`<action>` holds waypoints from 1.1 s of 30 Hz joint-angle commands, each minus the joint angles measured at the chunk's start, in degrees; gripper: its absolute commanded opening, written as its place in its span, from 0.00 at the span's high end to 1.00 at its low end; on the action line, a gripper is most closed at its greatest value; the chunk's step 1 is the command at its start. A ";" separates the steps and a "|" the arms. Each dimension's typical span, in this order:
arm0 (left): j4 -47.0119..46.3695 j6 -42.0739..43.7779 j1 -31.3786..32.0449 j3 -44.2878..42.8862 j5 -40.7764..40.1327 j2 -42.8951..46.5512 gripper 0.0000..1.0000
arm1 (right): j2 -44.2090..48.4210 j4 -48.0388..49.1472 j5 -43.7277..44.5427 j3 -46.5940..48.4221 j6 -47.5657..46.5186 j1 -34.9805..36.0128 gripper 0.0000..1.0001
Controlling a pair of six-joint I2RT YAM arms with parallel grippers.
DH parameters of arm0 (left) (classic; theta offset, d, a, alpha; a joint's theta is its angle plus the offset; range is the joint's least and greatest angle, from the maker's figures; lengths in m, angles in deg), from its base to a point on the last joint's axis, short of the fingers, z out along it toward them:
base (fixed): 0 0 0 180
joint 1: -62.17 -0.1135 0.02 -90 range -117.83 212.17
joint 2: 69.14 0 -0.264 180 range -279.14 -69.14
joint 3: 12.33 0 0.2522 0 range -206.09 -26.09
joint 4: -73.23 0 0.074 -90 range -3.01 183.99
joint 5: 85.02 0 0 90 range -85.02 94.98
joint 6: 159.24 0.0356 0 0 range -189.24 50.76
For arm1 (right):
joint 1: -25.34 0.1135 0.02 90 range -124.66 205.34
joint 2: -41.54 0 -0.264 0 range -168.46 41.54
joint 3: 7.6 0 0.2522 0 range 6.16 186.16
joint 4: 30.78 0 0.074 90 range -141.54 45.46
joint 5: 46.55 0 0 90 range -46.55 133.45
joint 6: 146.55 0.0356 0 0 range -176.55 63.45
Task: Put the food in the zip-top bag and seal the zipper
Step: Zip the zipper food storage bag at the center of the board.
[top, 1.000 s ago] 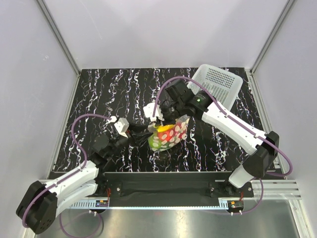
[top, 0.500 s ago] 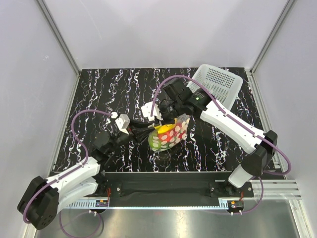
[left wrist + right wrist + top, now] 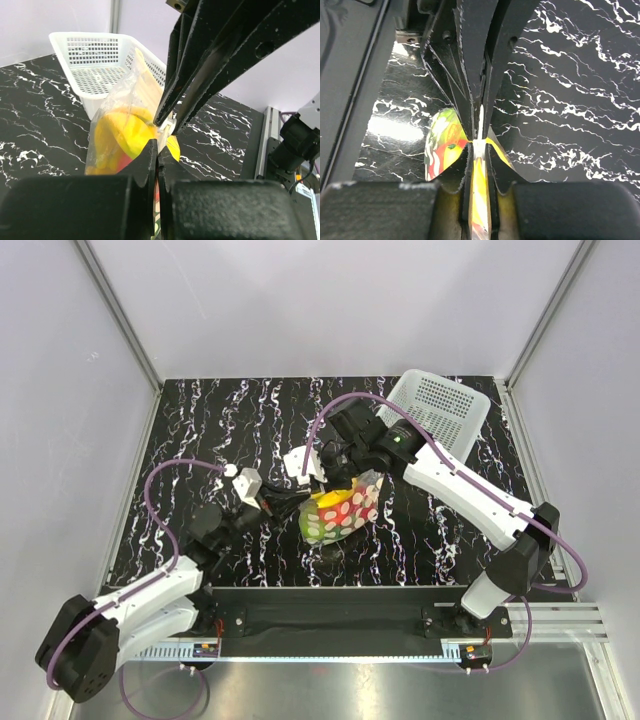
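Note:
The dotted zip-top bag (image 3: 342, 512) lies mid-table with the food inside: the yellow banana bunch (image 3: 328, 501) shows, with red and green fruit beside it. My left gripper (image 3: 296, 502) is shut on the bag's left end. My right gripper (image 3: 335, 483) comes from above and is shut on the bag's mouth edge right next to it. In the left wrist view my left gripper (image 3: 158, 149) pinches the bag (image 3: 117, 132) just below the right fingers (image 3: 187, 95). In the right wrist view my right gripper (image 3: 479, 150) clamps the zipper (image 3: 479, 146), tip to tip with the left fingers (image 3: 470, 75).
A white perforated basket (image 3: 440, 408) stands at the back right of the black marbled table (image 3: 200, 430), also in the left wrist view (image 3: 95, 65). The enclosure walls ring the table. The arm bases sit at the near edge.
My right gripper has stayed in place on the bag's mouth. The left wrist has risen slightly. The bag has hardly moved.

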 commanded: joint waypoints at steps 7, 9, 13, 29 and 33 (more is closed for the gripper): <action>-4.65 -2.88 -2.33 2.98 -7.15 7.18 1.00 | 0.51 -1.06 5.95 0.36 1.59 -1.58 1.00; 1.14 -2.79 -3.12 2.55 -10.39 8.50 1.00 | 1.03 -1.24 6.30 0.10 1.77 -2.02 1.00; 6.69 -5.06 -5.41 3.33 -16.19 11.93 1.00 | 2.17 -0.71 6.39 -1.30 2.12 -2.98 1.00; 17.94 -9.56 -14.11 5.01 -26.92 19.23 1.00 | 9.81 -1.07 10.34 -8.67 9.49 -5.62 1.00; 19.36 -9.47 -14.38 3.95 -26.31 17.92 1.00 | 14.20 -0.53 11.40 -13.25 12.66 -6.24 1.00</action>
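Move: Within some 2 cm of each other, the two hands already pinch the zipper beside its left corner. The zipper's free end lies about 13 cm to the right hand's right and 2 cm ahead. The food-filled body of the bag is roughly 5 cm right of that hand, 4 cm back and 8 cm below; from the left hand, 6 cm right and 4 cm back. The white basket stands some 24 cm right of the right hand, 16 cm ahead. Drawing the zipper out between them, the left hand keeps its pinch on the corner and pulls left about 10 cm, then also forward and slightly down, turning 30 degrees counter-clockwise. The right hand, still pinching, eases forward 3 cm, then runs right some 6 cm and slightly back, its fingers sliding along the zipper towards the free end. ##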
